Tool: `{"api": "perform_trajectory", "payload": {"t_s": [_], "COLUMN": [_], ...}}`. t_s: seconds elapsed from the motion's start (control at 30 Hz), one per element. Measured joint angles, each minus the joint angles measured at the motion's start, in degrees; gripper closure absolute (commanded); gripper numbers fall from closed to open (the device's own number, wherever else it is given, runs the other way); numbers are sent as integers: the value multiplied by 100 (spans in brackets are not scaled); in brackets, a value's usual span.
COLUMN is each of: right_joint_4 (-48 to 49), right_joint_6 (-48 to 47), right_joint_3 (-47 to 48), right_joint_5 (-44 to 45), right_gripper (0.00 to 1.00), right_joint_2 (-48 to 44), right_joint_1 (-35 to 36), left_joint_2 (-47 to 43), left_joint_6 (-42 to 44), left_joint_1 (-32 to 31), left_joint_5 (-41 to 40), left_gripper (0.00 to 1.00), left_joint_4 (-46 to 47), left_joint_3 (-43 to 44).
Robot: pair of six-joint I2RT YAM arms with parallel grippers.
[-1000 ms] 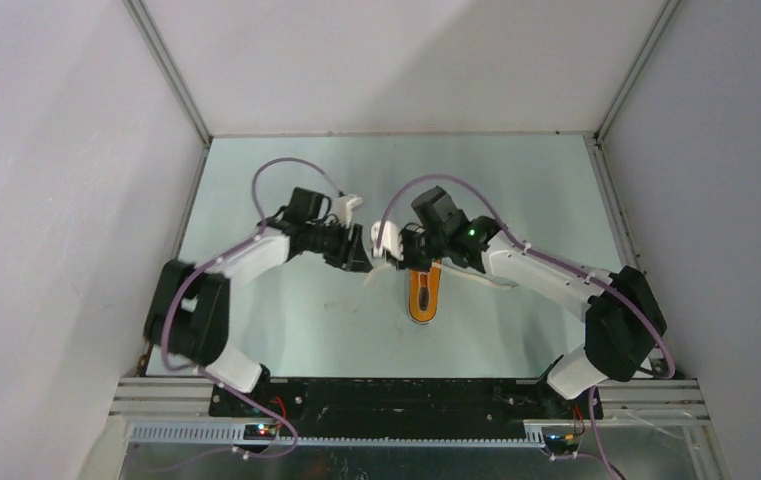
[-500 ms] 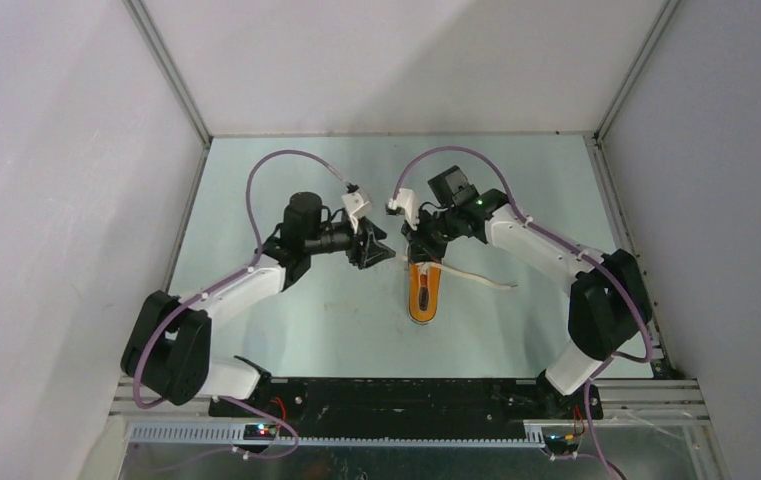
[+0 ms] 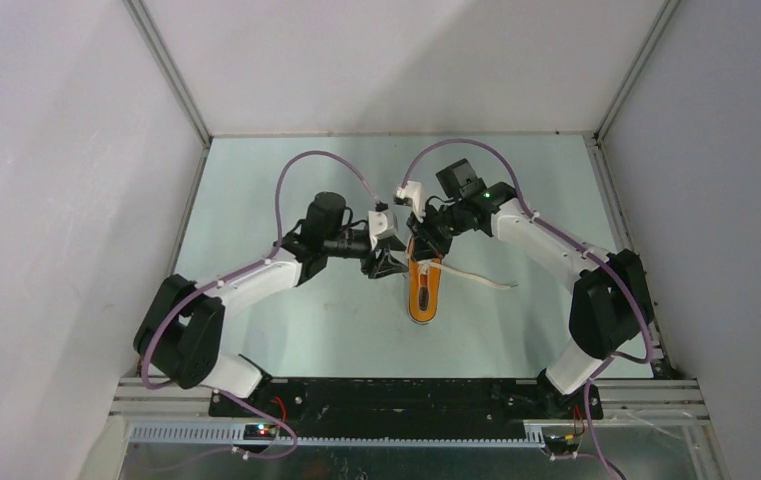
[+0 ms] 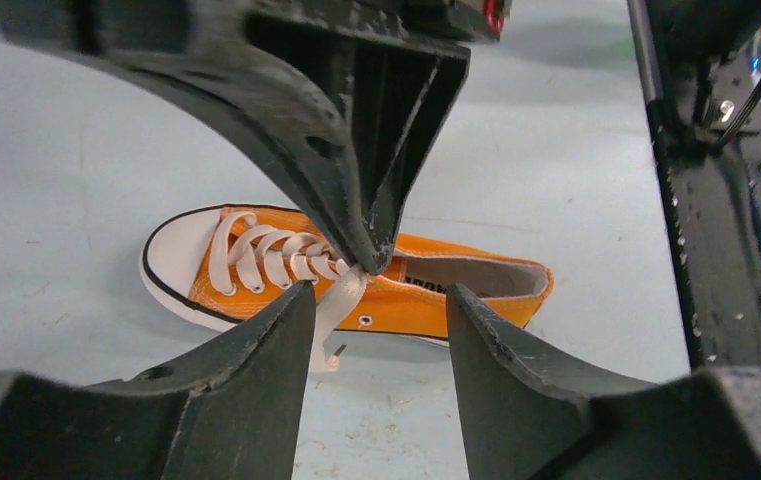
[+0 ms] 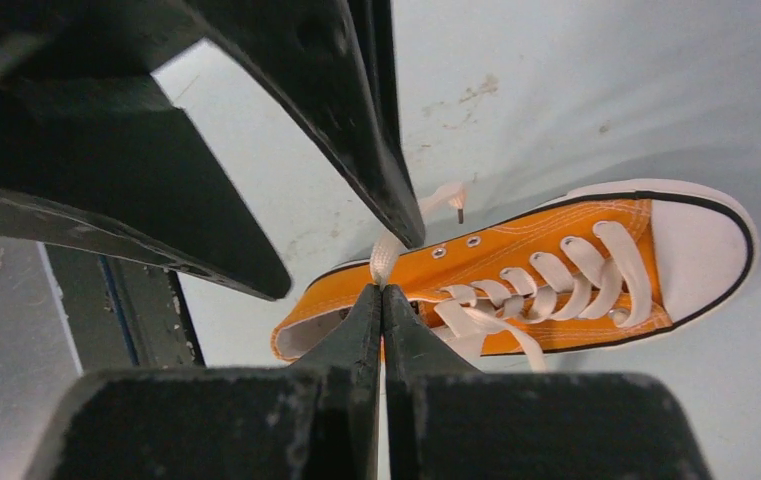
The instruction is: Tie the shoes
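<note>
The small orange sneaker (image 3: 422, 298) lies on the table between both arms, and also shows in the left wrist view (image 4: 426, 292) and the right wrist view (image 5: 516, 262). My right gripper (image 3: 425, 249) hovers over the shoe's tongue, shut (image 5: 383, 290) on a white lace (image 4: 340, 297) and lifting it. The lace's free end hangs down beside the shoe. My left gripper (image 3: 392, 264) is open (image 4: 380, 293) and empty, just left of the shoe, with the hanging lace close to its left finger (image 4: 256, 350). A second lace end (image 3: 483, 279) trails right on the table.
The pale green table (image 3: 286, 320) is boxed in by white walls at the left, back and right. The arm bases sit on a black rail (image 3: 406, 395) at the near edge. The two grippers are very close together above the shoe.
My left gripper has moved right, close to the shoe and the held lace. My right gripper stayed over the shoe, shut on the lace, while that arm's wrist shifted back a little.
</note>
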Motion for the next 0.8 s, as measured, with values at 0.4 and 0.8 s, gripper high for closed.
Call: {"api": "perform_trajectory", "payload": {"t_s": [0.4, 0.8], "right_joint_4": [-199, -203], "right_joint_6": [-2, -33], "right_joint_3": [0, 11], "right_joint_5": [-286, -452], "right_gripper": [97, 60], "right_joint_2": [0, 131], "right_joint_1": [-31, -619], "left_joint_2": [365, 413], "left_joint_6": [892, -133], "left_joint_1": [-201, -166], "left_joint_5": [-562, -732], "left_gripper": [99, 100], "left_joint_4": [-164, 74], "left_joint_3": [55, 61]}}
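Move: The lace end, pinched by the right fingertips, hangs between the open left fingers, about 1 cm ahead, 1 cm right and 2 cm below the left hand point; from the right hand it trails 1 cm left and 1 cm down. From the right hand, the knot lies some 2 cm ahead, 3 cm right and 5 cm below, the shoe's middle the same way but 8 cm below, and the loose lace 11 cm right, 1 cm ahead and 10 cm down. Lower the left gripper about 3 cm, easing a little over 1 cm forward, and shut its fingers on the lace end beside the right fingertips, then hold there. Keep the right pinch while that hand drifts 1 cm back; once the left has closed, open the right fingers to let go of the lace and draw them away forward and right, roughly 3.5 cm. ##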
